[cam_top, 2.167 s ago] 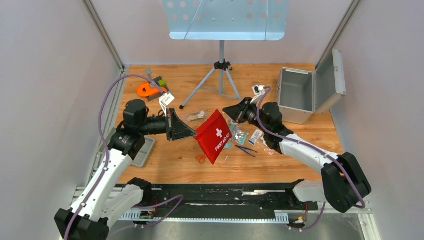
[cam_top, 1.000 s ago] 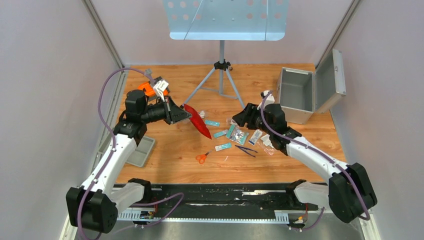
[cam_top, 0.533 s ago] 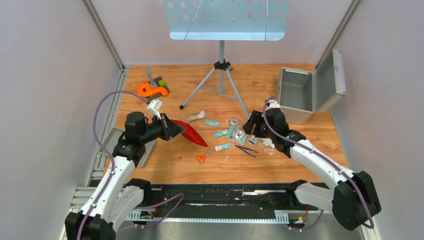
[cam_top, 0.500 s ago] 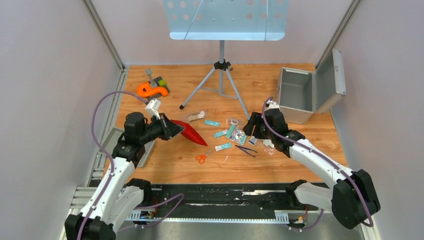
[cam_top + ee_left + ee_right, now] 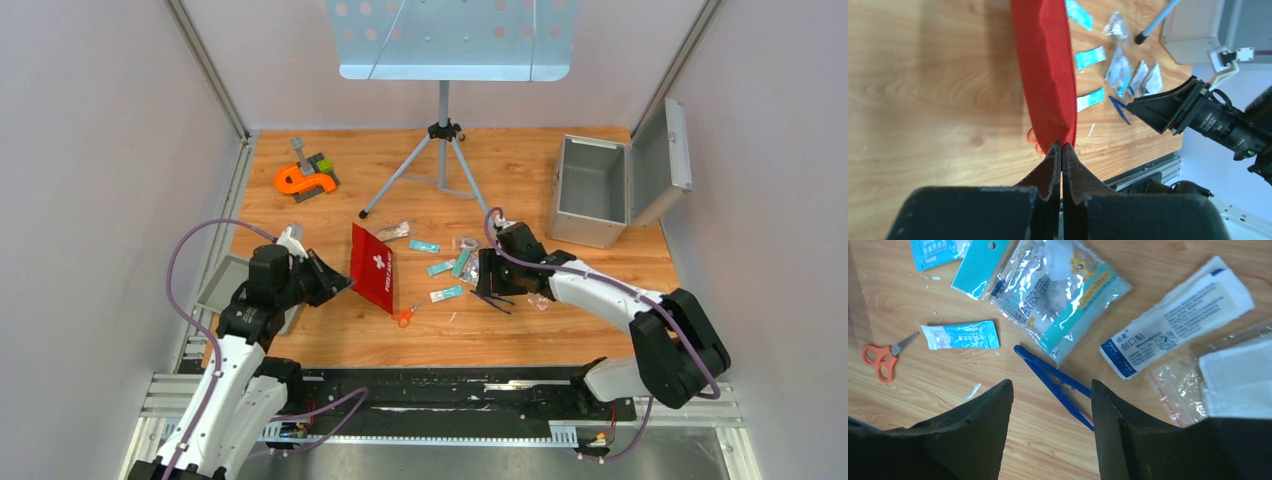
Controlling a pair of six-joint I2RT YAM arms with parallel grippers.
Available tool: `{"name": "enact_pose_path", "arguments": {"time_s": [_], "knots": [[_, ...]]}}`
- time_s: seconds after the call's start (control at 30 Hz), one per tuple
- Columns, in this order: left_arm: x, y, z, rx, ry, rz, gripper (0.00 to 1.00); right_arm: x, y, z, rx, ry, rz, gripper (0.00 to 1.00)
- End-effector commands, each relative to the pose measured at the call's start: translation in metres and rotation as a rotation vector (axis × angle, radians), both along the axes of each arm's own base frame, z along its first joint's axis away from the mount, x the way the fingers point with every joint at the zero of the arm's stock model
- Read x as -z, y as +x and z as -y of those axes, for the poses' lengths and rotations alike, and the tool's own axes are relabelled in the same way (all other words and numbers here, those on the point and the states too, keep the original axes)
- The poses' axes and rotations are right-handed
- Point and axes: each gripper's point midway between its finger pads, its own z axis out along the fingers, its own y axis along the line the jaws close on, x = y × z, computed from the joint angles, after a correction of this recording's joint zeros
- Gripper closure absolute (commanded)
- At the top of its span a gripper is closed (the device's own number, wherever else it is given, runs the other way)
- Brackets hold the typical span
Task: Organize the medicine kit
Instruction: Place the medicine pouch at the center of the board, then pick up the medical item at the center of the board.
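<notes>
The medicine kit [image 5: 590, 195], a silver-grey metal case, stands at the right back with its lid open. My left gripper [image 5: 340, 285] is shut on the near corner of a red first-aid pouch [image 5: 373, 268], which stands on edge on the wood. In the left wrist view the fingertips [image 5: 1061, 146] pinch the red pouch [image 5: 1045, 70] by its zip edge. My right gripper [image 5: 483, 283] is open, low over the scattered packets. In the right wrist view the gripper [image 5: 1051, 386] straddles blue plastic tweezers [image 5: 1058, 380] without touching them.
Orange scissors [image 5: 403, 317], teal sachets [image 5: 962, 335], a plaster pack [image 5: 1058, 290], a white packet [image 5: 1173, 315] and a zip bag [image 5: 1233, 380] lie mid-table. A tripod stand [image 5: 443, 130], an orange tool [image 5: 300, 180] and a grey tray [image 5: 225, 285] stand around.
The left arm drew back and down toward the near left, and the red pouch turned its face up. The right gripper moved toward the near edge and dropped over the tweezers.
</notes>
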Motion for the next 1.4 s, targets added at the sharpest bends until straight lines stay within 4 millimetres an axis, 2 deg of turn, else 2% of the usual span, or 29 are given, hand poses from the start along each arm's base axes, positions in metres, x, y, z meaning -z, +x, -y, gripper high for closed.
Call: {"name": "enact_pose_path", "arguments": {"time_s": [0.0,0.13,0.27,0.37,0.43,0.47,0.5,0.53,0.6,0.67,0.8,0.9,1.0,1.07,1.17,1.27,1.37], "knots": [[0.016,-0.014,-0.013,-0.112,0.005,-0.135,1.0,-0.002,0.007,-0.013,-0.106,-0.066,0.037,0.43],[0.018,-0.007,-0.024,-0.197,0.026,-0.14,1.0,0.008,0.008,-0.016,-0.129,-0.114,0.021,0.44],[0.02,-0.001,-0.045,-0.297,0.115,-0.169,1.0,0.016,0.007,-0.012,-0.127,-0.169,0.01,0.45],[0.026,-0.007,-0.056,-0.343,0.168,-0.233,1.0,0.017,0.004,-0.013,-0.135,-0.177,-0.005,0.47],[0.021,-0.008,-0.058,-0.349,0.176,-0.237,0.95,0.017,0.0,-0.015,-0.135,-0.166,-0.031,0.49],[0.016,-0.008,-0.058,-0.351,0.173,-0.228,0.82,0.018,-0.001,-0.015,-0.131,-0.164,-0.042,0.5],[0.014,-0.01,-0.058,-0.352,0.172,-0.224,0.75,0.018,-0.002,-0.015,-0.125,-0.162,-0.048,0.51],[0.01,-0.009,-0.059,-0.354,0.171,-0.21,0.58,0.019,-0.007,-0.019,-0.135,-0.142,-0.074,0.52],[0.0,-0.009,-0.061,-0.359,0.169,-0.166,0.41,0.022,-0.011,-0.018,-0.123,-0.146,-0.095,0.55],[-0.011,-0.007,-0.061,-0.353,0.172,-0.126,0.31,0.025,-0.015,-0.016,-0.115,-0.16,-0.115,0.59],[-0.03,-0.001,-0.062,-0.331,0.189,-0.063,0.27,0.027,-0.019,-0.007,-0.098,-0.222,-0.132,0.62],[-0.042,0.008,-0.059,-0.307,0.196,-0.012,0.27,0.029,-0.022,-0.004,-0.101,-0.281,-0.128,0.54],[-0.052,0.023,-0.051,-0.257,0.19,0.033,0.27,0.036,-0.027,-0.005,-0.115,-0.312,-0.141,0.54],[-0.058,0.032,-0.046,-0.234,0.185,0.056,0.28,0.038,-0.028,-0.007,-0.122,-0.336,-0.14,0.6],[-0.066,0.042,-0.044,-0.228,0.181,0.086,0.28,0.036,-0.03,-0.011,-0.136,-0.352,-0.127,0.76],[-0.073,0.052,-0.043,-0.238,0.175,0.115,0.28,0.027,-0.032,-0.017,-0.149,-0.332,-0.111,0.83],[-0.076,0.057,-0.043,-0.242,0.175,0.129,0.28,0.014,-0.033,-0.02,-0.161,-0.31,-0.09,0.86]]}}
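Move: The left hand grips the pouch's near corner; the table spot for it is about 5 cm ahead and 14 below. From that hand the scissors lie 9 cm right and 1 back, the grey tray 17 left and 3 ahead, both at table height. The right hand has the tweezers straight beneath, about 3 cm down; from it, a teal tube lies 8 cm left and 1 ahead, a clear packet 6 ahead and 1 left. Left hand lowers leftward about 5 cm, releases the pouch, rises some 7 forward; right sinks and pinches tweezers. ##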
